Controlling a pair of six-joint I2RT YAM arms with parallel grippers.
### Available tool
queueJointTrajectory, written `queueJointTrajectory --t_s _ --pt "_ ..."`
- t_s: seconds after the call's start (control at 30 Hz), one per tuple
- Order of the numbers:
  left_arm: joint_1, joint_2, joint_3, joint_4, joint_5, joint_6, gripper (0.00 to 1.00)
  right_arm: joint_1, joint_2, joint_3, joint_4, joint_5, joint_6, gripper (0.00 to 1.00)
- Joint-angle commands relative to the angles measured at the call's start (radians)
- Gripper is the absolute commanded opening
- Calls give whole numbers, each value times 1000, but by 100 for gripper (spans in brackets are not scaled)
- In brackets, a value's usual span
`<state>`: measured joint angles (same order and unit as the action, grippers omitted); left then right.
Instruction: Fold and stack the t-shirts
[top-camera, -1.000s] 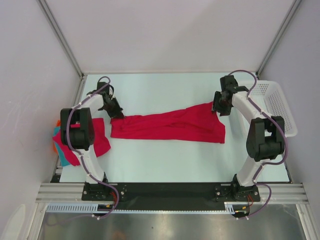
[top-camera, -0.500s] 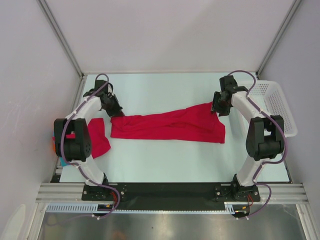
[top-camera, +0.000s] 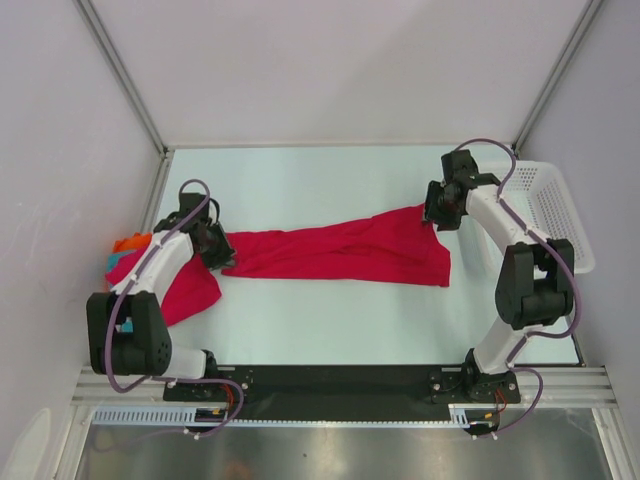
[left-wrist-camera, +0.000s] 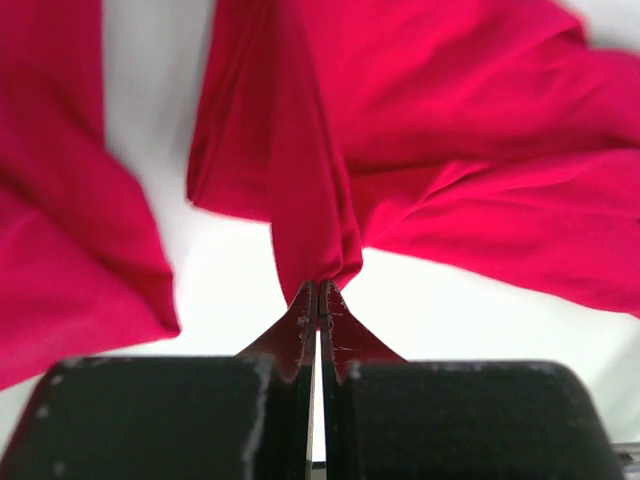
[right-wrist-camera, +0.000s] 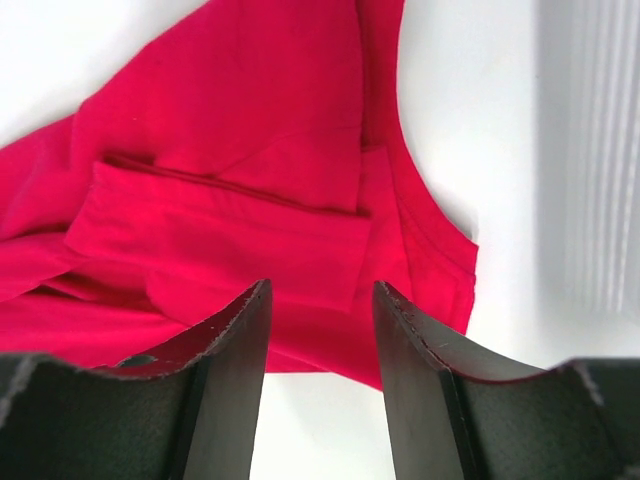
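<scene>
A crimson t-shirt (top-camera: 340, 255) lies stretched across the table's middle from left to right. My left gripper (top-camera: 222, 262) is shut on its bunched left end; in the left wrist view the cloth (left-wrist-camera: 450, 150) is pinched at the tips of that gripper (left-wrist-camera: 320, 287). My right gripper (top-camera: 437, 222) hovers open over the shirt's right end, with the fabric (right-wrist-camera: 230, 180) below that gripper (right-wrist-camera: 320, 290) and nothing between the fingers. A second red t-shirt (top-camera: 185, 290) lies at the left edge under my left arm, with orange (top-camera: 128, 243) and teal (top-camera: 112, 262) garments beside it.
A white mesh basket (top-camera: 555, 205) stands at the right table edge, close to my right arm; its wall (right-wrist-camera: 590, 150) shows blurred in the right wrist view. Frame posts rise at the back corners.
My left gripper closed on the shirt's left end and pulled it toward the near left. The left arm swung outward, uncovering the orange garment. The right arm stayed put.
</scene>
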<state>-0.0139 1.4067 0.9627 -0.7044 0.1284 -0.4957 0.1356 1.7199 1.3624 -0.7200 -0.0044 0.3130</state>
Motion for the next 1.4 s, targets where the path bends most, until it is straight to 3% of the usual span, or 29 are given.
queueJointTrajectory --t_s 0.0,0.5,0.93,1.37 --pt "-3 -75 -62 -6 -73 9 2 9 -51 9 33 -2 9 50" --pt "-3 -43 -36 13 -72 17 3 28 170 174 40 -31 18 52" --pt "-3 34 -5 42 -46 28 3 228 400 497 -59 -42 18 52" --pt "-1 44 -7 46 -44 39 3 257 420 440 -45 -16 21 52"
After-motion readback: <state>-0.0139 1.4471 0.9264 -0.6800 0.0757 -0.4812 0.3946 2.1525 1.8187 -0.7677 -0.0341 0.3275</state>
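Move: The next spot on the spread t-shirt's far edge, right of its middle, lies about 8 cm ahead of the right hand, 15 cm to its left and 8 cm below. The t-shirt's near right corner is 12 cm back and 2 cm right; the white basket is 20 cm right and 6 cm ahead. From the left hand, that spot is some 18 cm ahead and 33 cm right; the t-shirt's near left corner is 4 cm ahead and 3 cm left, the t-shirt pile about 15 cm left and 1 cm ahead. Leftward, after a short reach forward, the half-open right hand sweeps about 14 cm over the t-shirt towards the far edge, turning some 15 degrees counter-clockwise, and ends sinking with a slight draw back. The shut left hand keeps its pinch on the flap at the t-shirt's left end, eases back a little, then creeps forward and settles about 2 cm lower. ##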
